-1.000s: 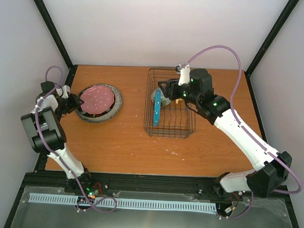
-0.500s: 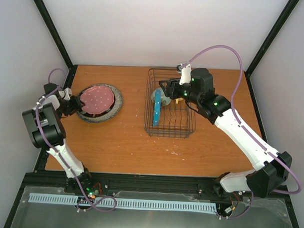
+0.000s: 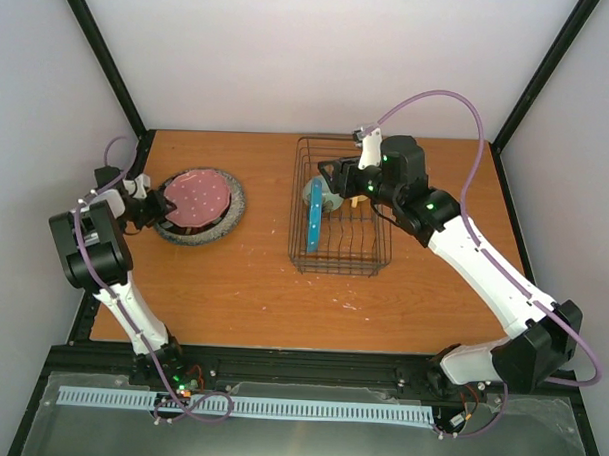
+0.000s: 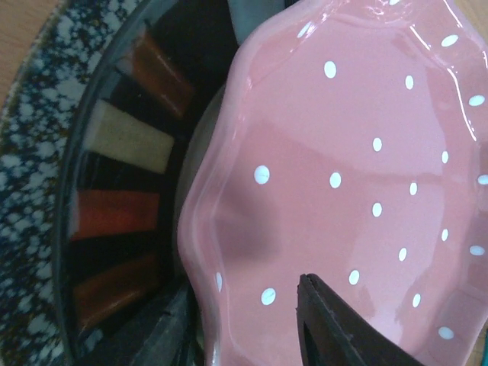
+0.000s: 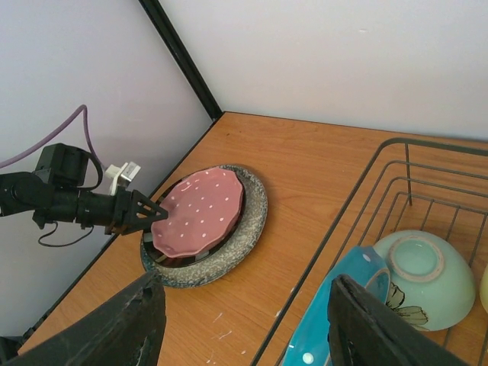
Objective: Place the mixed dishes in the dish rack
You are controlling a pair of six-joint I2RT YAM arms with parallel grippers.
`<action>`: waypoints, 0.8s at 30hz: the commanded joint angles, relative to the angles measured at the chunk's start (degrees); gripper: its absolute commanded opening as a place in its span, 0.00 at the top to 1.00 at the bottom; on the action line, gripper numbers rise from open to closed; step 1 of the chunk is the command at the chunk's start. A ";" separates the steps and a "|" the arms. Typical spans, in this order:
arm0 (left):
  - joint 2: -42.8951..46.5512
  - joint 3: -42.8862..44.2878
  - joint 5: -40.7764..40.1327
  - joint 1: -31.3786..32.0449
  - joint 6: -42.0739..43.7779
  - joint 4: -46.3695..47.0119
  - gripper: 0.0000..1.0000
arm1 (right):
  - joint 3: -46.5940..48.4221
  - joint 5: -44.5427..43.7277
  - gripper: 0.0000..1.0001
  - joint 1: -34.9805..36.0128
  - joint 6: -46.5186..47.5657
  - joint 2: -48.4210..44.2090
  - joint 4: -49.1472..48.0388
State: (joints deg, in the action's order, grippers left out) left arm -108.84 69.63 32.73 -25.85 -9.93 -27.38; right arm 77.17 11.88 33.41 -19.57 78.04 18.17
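The pink-red dotted plate (image 3: 196,196) (image 4: 366,152) (image 5: 200,210) lies in the larger grey speckled plate (image 3: 231,213) (image 4: 38,152) (image 5: 248,225) at the table's left. My left gripper (image 3: 163,207) (image 4: 245,291) is closing on its left rim, one finger above and one below, and that edge is tilted up. In the dish rack (image 3: 373,262) (image 5: 404,145) the blue dotted plate (image 3: 313,228) (image 5: 335,313) stands on edge beside the upturned pale green bowl (image 3: 321,196) (image 5: 427,282). A sliver of the yellow mug (image 5: 483,288) shows. My right gripper (image 3: 338,181) (image 5: 244,297) hovers open over the rack's far left.
Black frame posts run along the table's left and right edges, and the left one stands close behind my left arm. White walls close in the back and both sides. Bare wood lies between the grey plate and the rack.
My left gripper has closed a little on the pink plate's rim, and the gripper has come down slightly. The left arm's elbow shifted. The right arm has not moved.
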 commanded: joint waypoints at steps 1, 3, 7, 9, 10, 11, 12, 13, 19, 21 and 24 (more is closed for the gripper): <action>-3.48 0.06 -0.76 0.44 -0.17 0.67 0.66 | 0.81 0.81 0.42 -0.54 -0.47 0.63 -0.95; -4.27 -0.17 -0.60 0.61 -0.17 1.22 0.71 | 1.07 0.81 0.42 -0.54 -0.49 0.79 -0.86; -6.11 -0.24 0.10 0.80 0.00 1.34 0.84 | 1.69 1.01 0.42 -0.58 -0.42 1.47 -0.60; -6.39 -0.28 0.29 0.83 0.09 1.43 0.92 | 2.04 1.15 0.42 -0.56 -0.46 1.75 -0.60; -6.39 -0.32 0.40 0.88 0.05 1.49 0.97 | 2.15 1.21 0.42 -0.56 -0.47 1.89 -0.60; -6.27 -0.41 0.49 0.86 0.08 1.57 0.99 | 2.23 1.28 0.42 -0.57 -0.47 2.08 -0.66; -6.10 -0.45 0.63 0.82 0.09 1.57 0.99 | 2.28 1.39 0.42 -0.54 -0.49 2.25 -0.68; -5.82 -0.45 0.83 0.88 0.18 1.62 0.99 | 2.29 1.52 0.42 -0.54 -0.55 2.39 -0.76; -0.87 -2.00 5.67 0.83 -0.92 4.51 0.99 | 2.20 3.39 0.43 -0.56 -1.23 3.65 -1.83; 1.18 -2.40 7.82 0.88 -2.02 5.75 0.99 | 2.11 4.23 0.44 -0.54 -1.37 4.01 -2.27; 4.41 -3.02 11.60 0.86 -3.70 7.65 0.99 | 1.79 5.69 0.44 -0.54 -1.17 4.61 -3.22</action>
State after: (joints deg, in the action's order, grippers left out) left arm -110.04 67.00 36.47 -25.21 -11.46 -22.44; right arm 77.65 14.87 33.39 -20.45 81.93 17.21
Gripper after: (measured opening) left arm 0.060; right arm 0.565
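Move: The pink dotted plate's middle lies about 6 cm to the left hand's right, 2 cm farther out and a centimetre lower, its left rim already between the open fingertips. The dark striped plate and the speckled platter sit beneath it, both about 6 cm right and 1 cm ahead, roughly 3 and 4 cm below the hand. From the right hand the pink plate is some 33 cm left, 12 cm ahead and 30 cm below. The pink plate's left rim is pinched between the left fingertips: the hand eases about 2 cm down, forward and slightly right while the fingers shut from part open, then it starts drawing back, right and a little up, keeping the pinch. Its wrist barely turns. The empty right hand, fingers still open, sinks about 2 cm and drifts left. ##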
